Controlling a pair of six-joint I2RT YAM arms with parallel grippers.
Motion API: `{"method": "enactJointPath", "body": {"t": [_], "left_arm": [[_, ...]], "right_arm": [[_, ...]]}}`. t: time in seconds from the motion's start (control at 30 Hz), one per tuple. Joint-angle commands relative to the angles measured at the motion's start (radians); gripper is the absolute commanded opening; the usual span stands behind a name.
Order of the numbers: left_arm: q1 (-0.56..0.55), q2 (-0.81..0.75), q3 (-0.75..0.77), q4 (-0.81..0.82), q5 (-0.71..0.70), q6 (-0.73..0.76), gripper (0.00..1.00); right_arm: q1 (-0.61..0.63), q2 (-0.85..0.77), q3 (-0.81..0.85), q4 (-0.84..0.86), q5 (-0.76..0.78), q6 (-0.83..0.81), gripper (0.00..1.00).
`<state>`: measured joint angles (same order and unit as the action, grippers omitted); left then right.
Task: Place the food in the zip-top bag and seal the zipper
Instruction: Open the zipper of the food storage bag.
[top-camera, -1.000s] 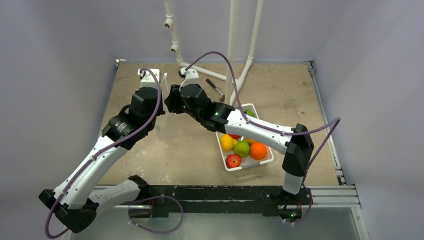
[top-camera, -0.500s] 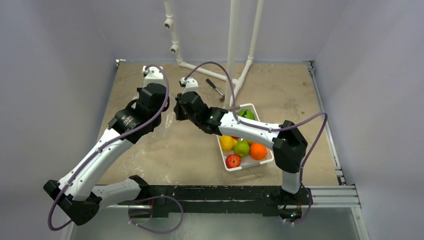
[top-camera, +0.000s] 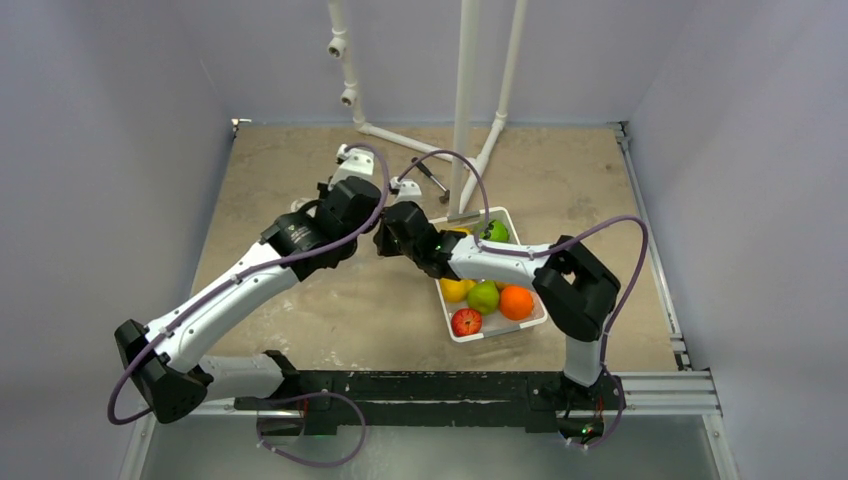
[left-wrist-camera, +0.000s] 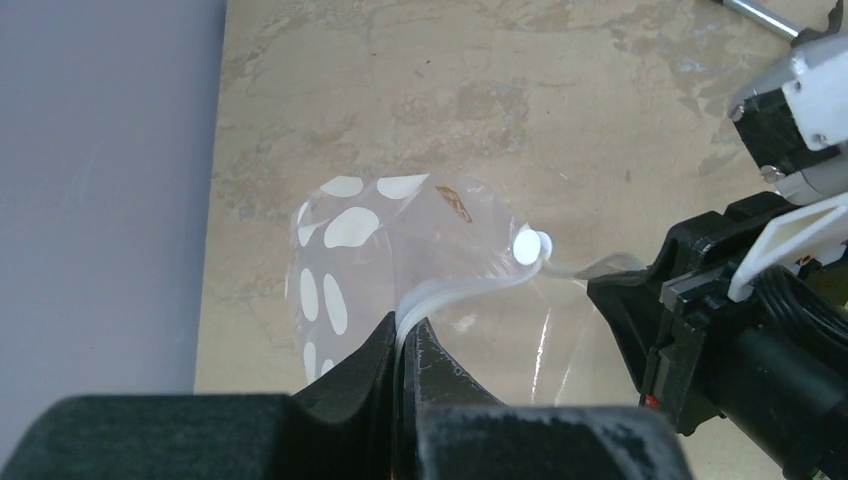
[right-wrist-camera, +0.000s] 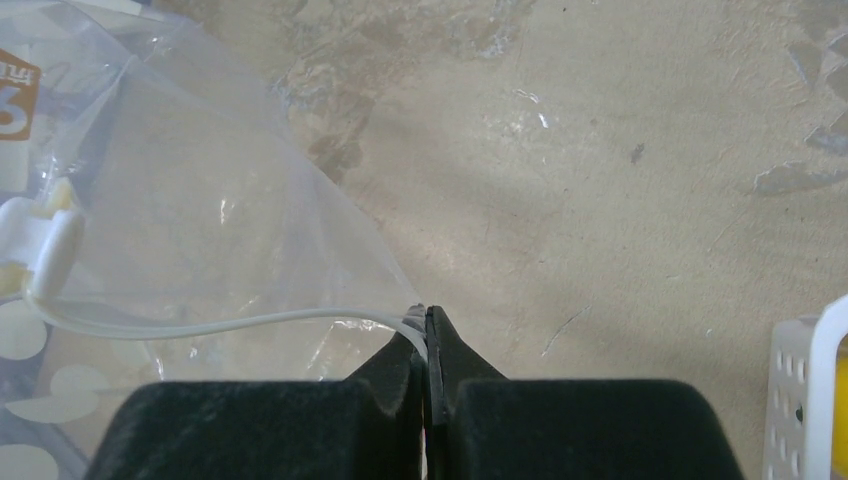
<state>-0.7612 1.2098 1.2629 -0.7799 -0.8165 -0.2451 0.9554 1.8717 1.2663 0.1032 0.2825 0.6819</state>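
The zip-top bag (left-wrist-camera: 345, 250), clear with white ovals, hangs above the table between my two grippers. Its zipper (left-wrist-camera: 470, 287) runs as a pale strip with a white slider (left-wrist-camera: 528, 246) on it. My left gripper (left-wrist-camera: 405, 335) is shut on one end of that strip. At the other end, my right gripper (right-wrist-camera: 425, 322) is shut on the strip (right-wrist-camera: 200, 326) at the bag's corner. The food (top-camera: 486, 297) lies in a white tray (top-camera: 446, 308) just right of the grippers: a red apple, an orange, yellow and green pieces.
White pipes (top-camera: 464, 100) stand at the back of the table, and a dark tool (top-camera: 431, 175) lies near their foot. The tray's corner (right-wrist-camera: 812, 400) shows at the right edge of the right wrist view. Grey walls close in both sides.
My right gripper has shut on the bag's mouth. Both arms have swung right with the bag, toward the tray.
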Motion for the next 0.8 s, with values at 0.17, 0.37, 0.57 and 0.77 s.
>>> {"method": "enactJointPath", "body": {"t": [0.17, 0.37, 0.57, 0.77], "left_arm": [[-0.072, 0.013, -0.101, 0.059, -0.111, -0.007, 0.0], [-0.079, -0.01, -0.157, 0.095, -0.157, -0.003, 0.0], [-0.079, -0.005, -0.178, 0.104, -0.152, -0.002, 0.0], [-0.078, -0.017, -0.182, 0.109, -0.142, 0.003, 0.0]], "right_arm": [[-0.006, -0.037, -0.035, 0.063, -0.021, 0.033, 0.1], [-0.006, -0.108, -0.082, 0.049, 0.014, 0.038, 0.26], [-0.001, -0.206, -0.118, 0.021, 0.043, 0.043, 0.47], [0.0, -0.339, -0.15, -0.076, 0.087, 0.049, 0.6]]}}
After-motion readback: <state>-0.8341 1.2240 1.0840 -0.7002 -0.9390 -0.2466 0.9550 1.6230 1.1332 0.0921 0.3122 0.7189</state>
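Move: The bag hangs from both shut grippers, the left one pinching one lip of its mouth and the right one the other. From the left hand, the zipper slider lies about 7 cm ahead, 6 cm to the right and some 7 cm lower. From the right hand, that slider is roughly level fore and aft, 8 cm to the left and about 6 cm higher; the fruit basket's middle is some 25 cm to the right, 6 cm back and 10 cm below. Down goes the left hand by about 5 cm, rolling slightly so its left side rises and keeping its pinch on the left lip of the bag. Meanwhile the right fingers, after a slight dip, open to more than half and let go of the other lip; the right hand then lifts some 7 cm while drawing right and a little back, away from the bag. ##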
